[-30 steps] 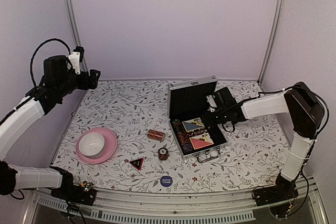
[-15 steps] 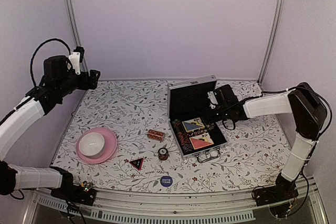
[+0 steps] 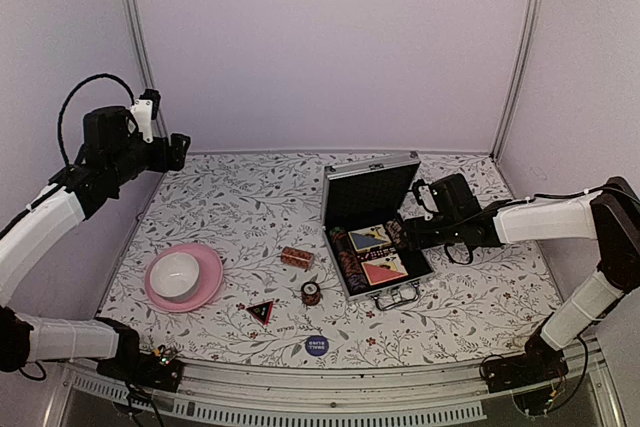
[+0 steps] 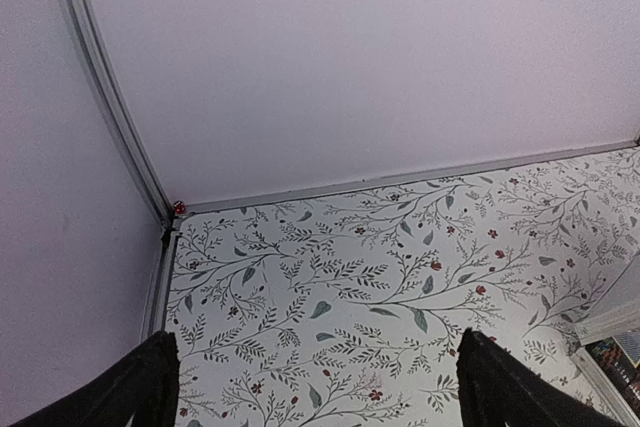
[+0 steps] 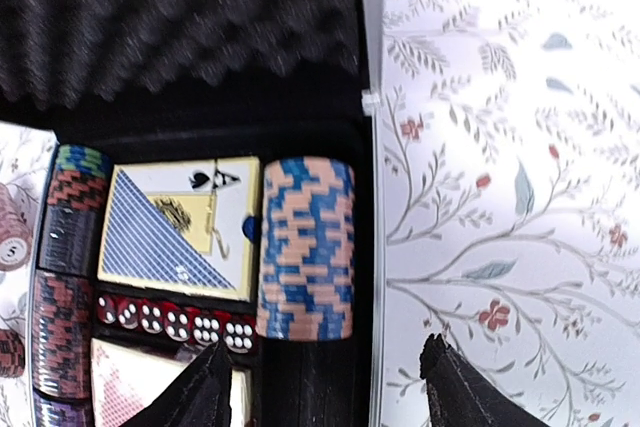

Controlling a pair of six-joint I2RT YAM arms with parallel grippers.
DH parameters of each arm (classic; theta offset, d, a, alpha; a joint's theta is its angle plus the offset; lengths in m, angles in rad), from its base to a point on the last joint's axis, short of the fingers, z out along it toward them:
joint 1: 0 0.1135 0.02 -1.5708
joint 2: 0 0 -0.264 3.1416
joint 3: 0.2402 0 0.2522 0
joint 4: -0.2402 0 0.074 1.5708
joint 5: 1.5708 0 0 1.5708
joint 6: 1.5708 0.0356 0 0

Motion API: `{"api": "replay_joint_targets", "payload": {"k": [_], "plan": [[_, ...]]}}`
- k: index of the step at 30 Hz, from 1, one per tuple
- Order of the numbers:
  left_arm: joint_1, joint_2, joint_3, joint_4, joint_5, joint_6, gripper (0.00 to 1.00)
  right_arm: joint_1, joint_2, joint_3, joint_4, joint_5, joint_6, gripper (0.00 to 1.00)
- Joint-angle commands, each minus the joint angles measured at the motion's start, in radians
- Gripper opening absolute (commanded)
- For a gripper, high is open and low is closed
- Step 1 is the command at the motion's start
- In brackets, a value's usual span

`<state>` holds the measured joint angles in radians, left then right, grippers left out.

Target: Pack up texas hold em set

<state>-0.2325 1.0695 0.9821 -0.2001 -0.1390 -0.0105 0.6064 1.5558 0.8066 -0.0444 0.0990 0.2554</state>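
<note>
The silver case [image 3: 395, 287] lies open with its foam-lined lid [image 3: 366, 195] upright. Inside are two card decks [image 3: 371, 237], rows of striped chips [image 3: 347, 262] and red dice [image 5: 170, 319]. A blue-and-tan chip stack [image 5: 305, 247] fills the back part of the slot by the case's right wall. My right gripper [image 3: 407, 233] hovers open over that wall, holding nothing. On the table left of the case lie a small brown box [image 3: 297, 257], a loose chip stack [image 3: 311, 293], a red-black triangle [image 3: 261, 311] and a blue disc [image 3: 317, 345]. My left gripper [image 3: 182, 148] hangs open, high at the far left.
A pink plate [image 3: 212, 272] holding a white bowl [image 3: 175, 272] sits at the near left. Metal frame posts stand at both back corners. The case's metal handle [image 3: 397, 296] sticks out toward the near edge. The left wrist view shows patterned tabletop, wall, the gripper's fingertips and a corner of the case.
My right gripper has drawn back from the lid to the case's right wall, and its jaws have opened wider. The lid's top edge sits slightly lower. The left arm has not moved.
</note>
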Motion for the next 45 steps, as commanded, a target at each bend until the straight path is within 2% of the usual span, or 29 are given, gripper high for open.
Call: {"api": "replay_joint_targets", "payload": {"k": [1, 15, 20, 32, 45], "plan": [[0.013, -0.008, -0.009, 0.006, -0.003, 0.009, 0.97, -0.004, -0.031, -0.037, 0.011, 0.003, 0.081, 0.66], [0.012, -0.013, -0.011, 0.007, -0.002, 0.010, 0.97, -0.011, 0.000, -0.013, 0.015, 0.028, 0.097, 0.66], [0.012, -0.006, -0.011, 0.006, 0.008, 0.009, 0.97, -0.012, -0.001, 0.061, 0.012, 0.034, 0.071, 0.67], [0.012, -0.006, -0.011, 0.005, 0.010, 0.009, 0.97, -0.031, 0.131, 0.216, 0.021, 0.047, -0.001, 0.67], [0.012, -0.007, -0.011, 0.006, 0.016, 0.007, 0.97, -0.031, 0.068, 0.122, 0.035, 0.018, 0.051, 0.67]]}}
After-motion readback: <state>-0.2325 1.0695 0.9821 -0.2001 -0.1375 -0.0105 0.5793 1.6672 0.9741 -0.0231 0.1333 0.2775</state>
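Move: The open lid's middle lies about 11 cm ahead of the empty right hand, 10 cm to its left and 8 cm above. The chip stack just laid in the case's right slot is some 4 cm ahead, 3 cm left and 4 cm below; at that same lower level the dice row lies level with the hand, 8 cm left, and the blue card deck 4 cm ahead, 10 cm left. From the left hand the lid is about 9 cm ahead, 37 cm right, 15 cm lower. With its fingers staying part-open and empty, the right hand first sinks and draws back about 1 cm at the near end of the chip stack, and hovers there with a slight clockwise turn. It then goes forward and up, roughly 6 cm forward and 4 cm up from that low point and a little to the left, over the stack towards the lid's right hinge end, the fingertips tilting a few degrees up, and all but stops there. ##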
